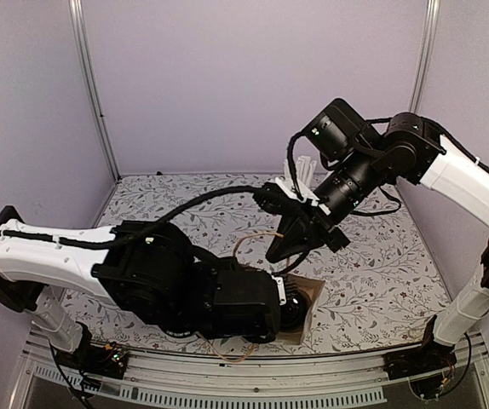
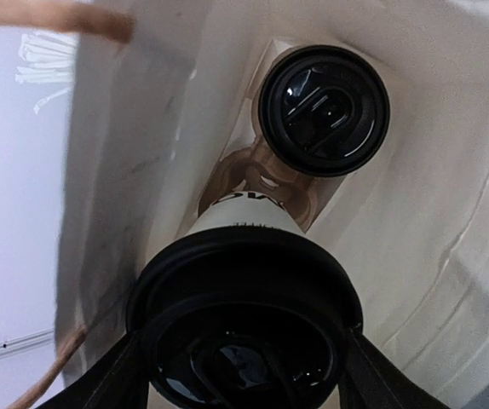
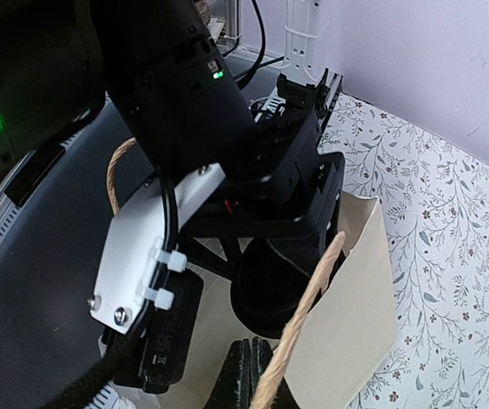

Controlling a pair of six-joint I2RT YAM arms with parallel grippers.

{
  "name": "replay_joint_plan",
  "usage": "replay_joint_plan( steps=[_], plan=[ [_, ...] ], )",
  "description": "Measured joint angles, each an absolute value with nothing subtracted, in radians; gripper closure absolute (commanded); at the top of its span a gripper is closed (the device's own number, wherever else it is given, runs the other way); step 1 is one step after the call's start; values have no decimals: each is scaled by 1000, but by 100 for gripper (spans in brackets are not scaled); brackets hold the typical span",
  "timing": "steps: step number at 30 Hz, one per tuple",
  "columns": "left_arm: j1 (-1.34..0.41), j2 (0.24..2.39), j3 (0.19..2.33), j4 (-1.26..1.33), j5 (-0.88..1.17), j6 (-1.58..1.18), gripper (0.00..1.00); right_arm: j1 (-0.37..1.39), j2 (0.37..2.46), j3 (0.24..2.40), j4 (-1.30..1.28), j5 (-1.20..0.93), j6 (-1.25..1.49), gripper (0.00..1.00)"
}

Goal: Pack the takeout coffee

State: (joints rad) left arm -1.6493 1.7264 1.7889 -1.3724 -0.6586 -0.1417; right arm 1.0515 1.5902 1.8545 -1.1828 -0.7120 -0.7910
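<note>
The takeout coffee (image 2: pixel 244 332), a white cup with a black lid, hangs inside the paper bag (image 2: pixel 432 213). My left gripper (image 2: pixel 244 366) holds it, one finger pressed against each side of the lid. Deeper in the bag a second black-lidded cup (image 2: pixel 324 111) sits in a brown carrier (image 2: pixel 253 175). In the top view the bag (image 1: pixel 308 294) stands near the front edge, with the left wrist covering its mouth. My right gripper (image 3: pixel 253 375) is shut on the bag's twine handle (image 3: pixel 313 298), which runs taut up from the bag's rim (image 3: pixel 355 298).
A white cup of long straws (image 1: pixel 302 170) stands at the back behind the right arm. The left arm's bulky wrist (image 3: pixel 227 145) fills the bag's mouth. The floral tablecloth (image 1: pixel 381 273) lies bare to the right of the bag.
</note>
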Motion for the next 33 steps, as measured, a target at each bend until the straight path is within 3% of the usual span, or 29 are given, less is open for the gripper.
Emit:
replay_joint_plan(
  steps=[33],
  plan=[
    [-1613,1708,1480,-1066,-707,64,61,1086,1605,1859,-1234,-771,-810,100]
  ],
)
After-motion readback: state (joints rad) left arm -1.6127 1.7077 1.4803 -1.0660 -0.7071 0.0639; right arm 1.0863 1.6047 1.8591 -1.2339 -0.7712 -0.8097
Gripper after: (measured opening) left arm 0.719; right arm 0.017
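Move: The left hand holds a lidded coffee cup by its lid inside the bag's mouth; the empty carrier pocket below lies about 2 cm ahead, 3 cm to its right and some 21 cm down. The cup already packed stands about 12 cm to this hand's right, 2 cm ahead and 17 cm down. The right hand is at the far-side bag handle, with the pocket about 1 cm back, 4 cm to its left and 30 cm below. The left hand lowers the gripped coffee cup about 6.5 cm into the paper bag towards the free carrier pocket beside the packed cup, most of it in a quick first stretch, then eases some 2 cm forward, with the wrist tilting and turning slightly clockwise by 5 to 10 degrees. The right hand, fingers still shut on the far-side handle, draws back about 2.5 cm and then holds there high over the bag, while the left fingers keep their grip. ##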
